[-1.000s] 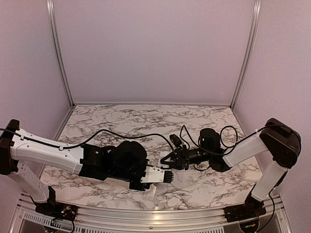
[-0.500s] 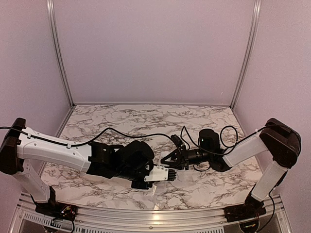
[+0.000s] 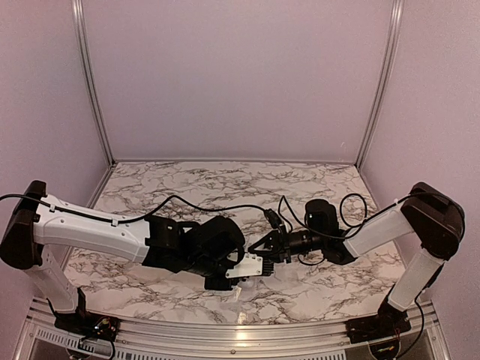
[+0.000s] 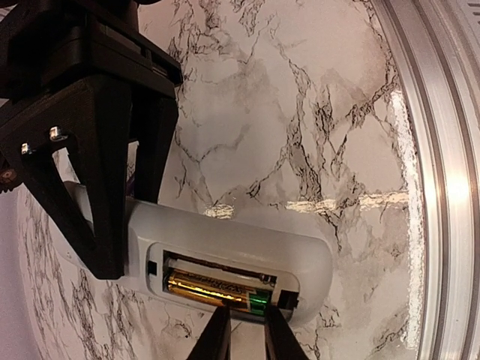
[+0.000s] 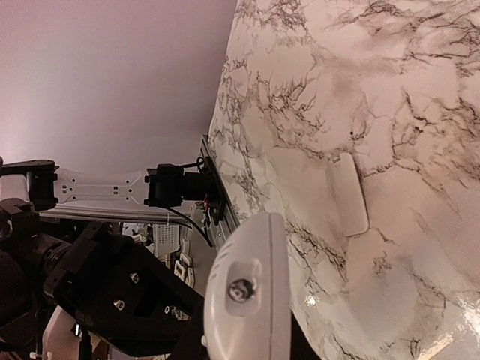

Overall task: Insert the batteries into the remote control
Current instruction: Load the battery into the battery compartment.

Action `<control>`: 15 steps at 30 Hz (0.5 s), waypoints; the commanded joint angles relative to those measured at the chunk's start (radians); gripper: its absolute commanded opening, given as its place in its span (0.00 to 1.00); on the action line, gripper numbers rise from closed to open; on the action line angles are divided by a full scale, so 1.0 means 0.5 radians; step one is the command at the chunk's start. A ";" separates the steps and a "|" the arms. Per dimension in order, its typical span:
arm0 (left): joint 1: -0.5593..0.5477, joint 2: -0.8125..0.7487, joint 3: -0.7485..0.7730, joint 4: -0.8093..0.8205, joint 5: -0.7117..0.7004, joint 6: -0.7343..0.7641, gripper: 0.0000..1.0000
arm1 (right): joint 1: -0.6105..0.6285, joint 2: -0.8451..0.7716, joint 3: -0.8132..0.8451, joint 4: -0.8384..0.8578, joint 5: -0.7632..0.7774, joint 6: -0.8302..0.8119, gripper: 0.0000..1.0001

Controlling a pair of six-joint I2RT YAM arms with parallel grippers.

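The white remote control [image 3: 252,264] hangs above the table, back side towards the left wrist camera, with my right gripper [image 3: 264,250] shut on one end of it. Its battery bay is uncovered, and one gold battery [image 4: 212,288] with a green end lies in the near slot. My left gripper [image 4: 247,331] sits just below that battery. Its fingertips [image 4: 218,330] stand a narrow gap apart with the bay's lower edge and table showing between them. In the right wrist view the remote control [image 5: 251,292] shows end-on between my right gripper's [image 5: 247,334] fingers.
A small white battery cover [image 5: 351,193] lies flat on the marble table [image 3: 315,187]. The metal front rail [image 4: 442,180] runs close beside the remote. My left arm's black wrist [image 5: 105,289] fills the space just behind the remote. Lilac walls enclose the table.
My left arm has pushed rightward and its gripper has come up against the remote's battery bay. Its fingers have parted slightly. The right gripper and remote shifted only a little.
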 commanded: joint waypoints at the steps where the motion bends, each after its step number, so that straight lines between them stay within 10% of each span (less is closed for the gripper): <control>1: 0.047 -0.032 -0.043 -0.102 -0.091 -0.024 0.19 | 0.043 -0.094 0.120 0.058 -0.191 -0.016 0.00; 15: 0.049 -0.584 -0.427 0.422 -0.093 -0.261 0.61 | 0.000 -0.145 0.151 -0.121 -0.100 -0.196 0.00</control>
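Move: The gold-and-green battery in the remote's compartment lies right at the left fingertips, its middle about 1 cm ahead, 1 cm to the right and 1 cm below. The right gripper's pinch on the remote is some 6 cm ahead and 3 cm right of the left hand; the white battery cover lies on the table about 3 cm ahead, 3 cm left and 10 cm below it. From the right hand, that battery is about 5 cm back and 1 cm left, nearly level. The left hand backs off the battery's green end, first barely moving, then rising about 3.5 cm and swinging some 3 cm left, clear of the remote, while its nearly shut fingers spread to about half open and lean slightly more to the right. The right gripper keeps its pinch on the remote and lifts it about 2 cm, drifting a little to the left. ##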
